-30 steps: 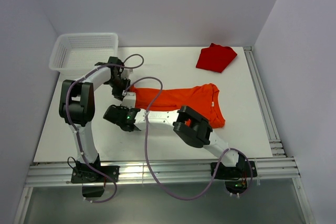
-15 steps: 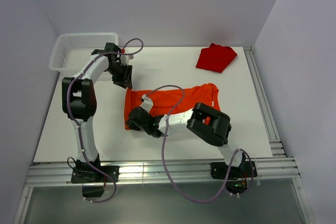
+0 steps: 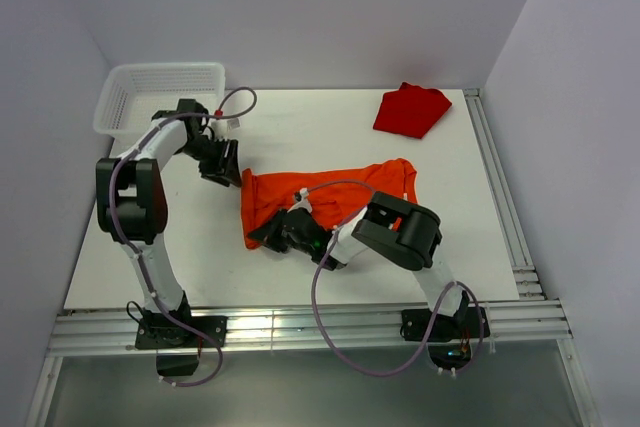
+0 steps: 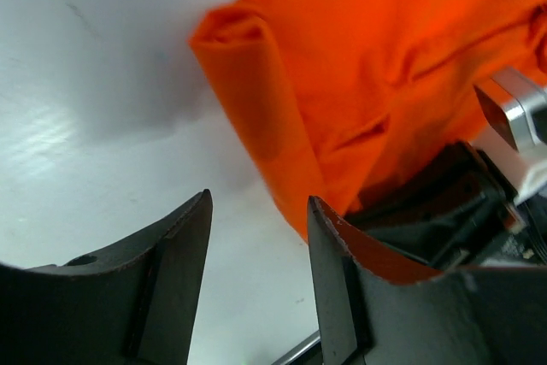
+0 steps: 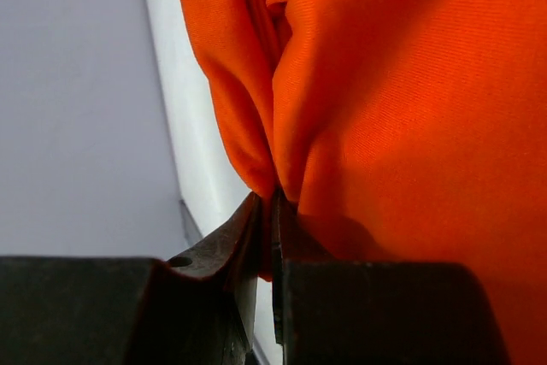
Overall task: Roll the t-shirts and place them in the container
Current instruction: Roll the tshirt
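Note:
The bright orange t-shirt (image 3: 340, 192) lies folded lengthwise across the middle of the table, neck end at the right. My right gripper (image 3: 268, 237) is at its front-left corner, shut on a pinched fold of the hem (image 5: 272, 198). My left gripper (image 3: 230, 163) is open and empty just beside the shirt's back-left corner. In the left wrist view the open gripper (image 4: 256, 237) hovers over bare table, with the orange cloth (image 4: 385, 66) beyond its tips. A second, dark red t-shirt (image 3: 411, 110) lies folded at the back right.
A white mesh basket (image 3: 120, 97) stands at the back left corner, close behind the left arm. Grey walls close in the table on three sides. A metal rail (image 3: 500, 197) runs along the right edge. The right arm's purple cable (image 3: 315, 277) loops over the front.
The left gripper has come off the shirt's left end and lifted a little. The right gripper moved right onto the front-left corner and shut on it; the left end has bunched.

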Controlling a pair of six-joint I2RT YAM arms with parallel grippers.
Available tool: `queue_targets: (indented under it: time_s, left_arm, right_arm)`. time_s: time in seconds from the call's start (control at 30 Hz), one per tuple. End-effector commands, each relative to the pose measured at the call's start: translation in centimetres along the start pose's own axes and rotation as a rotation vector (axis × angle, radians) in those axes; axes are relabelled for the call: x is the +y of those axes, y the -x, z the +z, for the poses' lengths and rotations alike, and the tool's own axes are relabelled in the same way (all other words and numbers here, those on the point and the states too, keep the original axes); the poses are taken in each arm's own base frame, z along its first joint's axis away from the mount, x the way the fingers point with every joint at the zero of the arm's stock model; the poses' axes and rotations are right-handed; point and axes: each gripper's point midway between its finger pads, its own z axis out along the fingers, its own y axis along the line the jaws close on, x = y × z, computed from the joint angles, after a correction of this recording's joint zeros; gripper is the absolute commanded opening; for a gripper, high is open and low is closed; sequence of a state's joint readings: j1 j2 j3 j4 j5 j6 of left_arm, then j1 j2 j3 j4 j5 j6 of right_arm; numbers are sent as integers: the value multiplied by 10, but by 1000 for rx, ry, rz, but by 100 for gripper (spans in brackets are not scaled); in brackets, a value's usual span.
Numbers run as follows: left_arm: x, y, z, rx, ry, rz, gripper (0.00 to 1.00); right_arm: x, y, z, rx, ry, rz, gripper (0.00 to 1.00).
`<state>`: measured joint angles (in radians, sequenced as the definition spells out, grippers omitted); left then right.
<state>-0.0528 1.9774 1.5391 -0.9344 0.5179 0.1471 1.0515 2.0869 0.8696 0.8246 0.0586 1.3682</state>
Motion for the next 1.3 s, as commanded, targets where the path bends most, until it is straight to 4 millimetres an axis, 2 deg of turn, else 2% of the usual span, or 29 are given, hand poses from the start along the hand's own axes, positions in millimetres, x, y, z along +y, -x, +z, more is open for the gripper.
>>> queue_targets:
  time_s: [0.0, 0.17, 0.4, 0.5, 0.6, 0.63, 0.67, 0.7, 0.73, 0.77, 0.8, 0.83, 0.9, 0.97, 1.0, 1.03, 1.07, 1.1, 1.27]
  left_arm:
    - [-24, -4, -3, -48, -112, 57, 54]
    - [-23, -15, 21, -27, -171, 3, 53]
    - [-19, -8, 47, -44, -220, -51, 50]
    - [-19, -2, 54, -37, -183, -35, 45]
    - [-16, -1, 59, -7, -87, -5, 31]
    - [-15, 0, 60, -1, -58, 6, 23]
    - [-8, -2, 60, 18, 9, 11, 20]
    - [-8, 3, 57, 13, 40, 25, 18]
    - [-9, 3, 57, 23, 76, 40, 10]
    - [-8, 2, 56, 38, 106, 49, 8]
    - [-7, 4, 55, 45, 162, 70, 7]
    - [-6, 4, 54, 53, 188, 83, 3]
    - [-4, 3, 53, 69, 256, 109, 1]
    - [-2, 4, 52, 77, 297, 119, 1]
    - [-1, 6, 50, 76, 310, 124, 1]
    - [0, 4, 50, 88, 330, 125, 0]
    - [2, 2, 51, 99, 340, 122, 0]
    - [2, 2, 51, 103, 350, 125, 0]
    - [6, -3, 55, 125, 390, 117, 0]
  right_arm:
    - [5, -2, 0, 21, 61, 62, 5]
    - [5, -1, 1, 23, 66, 75, 5]
    - [1, -1, 2, 27, 54, 72, 5]
    - [-2, 0, 2, 24, 35, 61, 4]
    - [-5, 2, 2, 15, 10, 38, 6]
    - [-2, 3, 1, 12, 8, 30, 7]
    - [0, 5, 2, 4, 2, 8, 9]
    - [-8, 7, 2, -7, -45, -9, 11]
    - [-4, 7, 1, -15, -54, -26, 17]
    - [1, 10, 2, -27, -62, -57, 21]
    - [-9, 10, 1, -27, -120, -78, 26]
    - [-3, 14, -1, -57, -133, -99, 34]
    - [-4, 18, -3, -77, -206, -154, 43]
    - [14, 23, -4, -120, -215, -196, 46]
    - [5, 23, -8, -120, -275, -218, 47]
    - [9, 28, -9, -146, -296, -231, 48]
    - [21, 29, -7, -155, -297, -245, 48]
    - [12, 30, -11, -153, -357, -269, 48]
    - [29, 43, -11, -216, -402, -319, 47]
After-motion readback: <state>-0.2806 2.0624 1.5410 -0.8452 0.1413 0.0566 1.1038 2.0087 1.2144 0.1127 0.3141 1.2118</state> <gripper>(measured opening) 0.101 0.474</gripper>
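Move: About 4 cm to the right of the open left hand, 1 cm back and 5 cm below it, lies the far end of the rolled tshirt edge. The near end, already held in the right hand, is some 13 cm back from the left hand and 7 cm right. The flat part centres about 4 cm back and 23 cm right; the basket stands roughly 20 cm ahead and 16 cm left. From the right hand the far end is about 13 cm ahead and 2 cm left. Dropping about 5 cm and drifting some 4 cm right after a short dip back, the left hand shuts its fingers on the far end of the roll, then turns some 30 degrees until they point nearly straight down, easing slightly left. The right hand holds still until that pinch is made, then opens, lets go of the near end and rises about 2 cm while edging forward, fingertips tipping more steeply downward. ##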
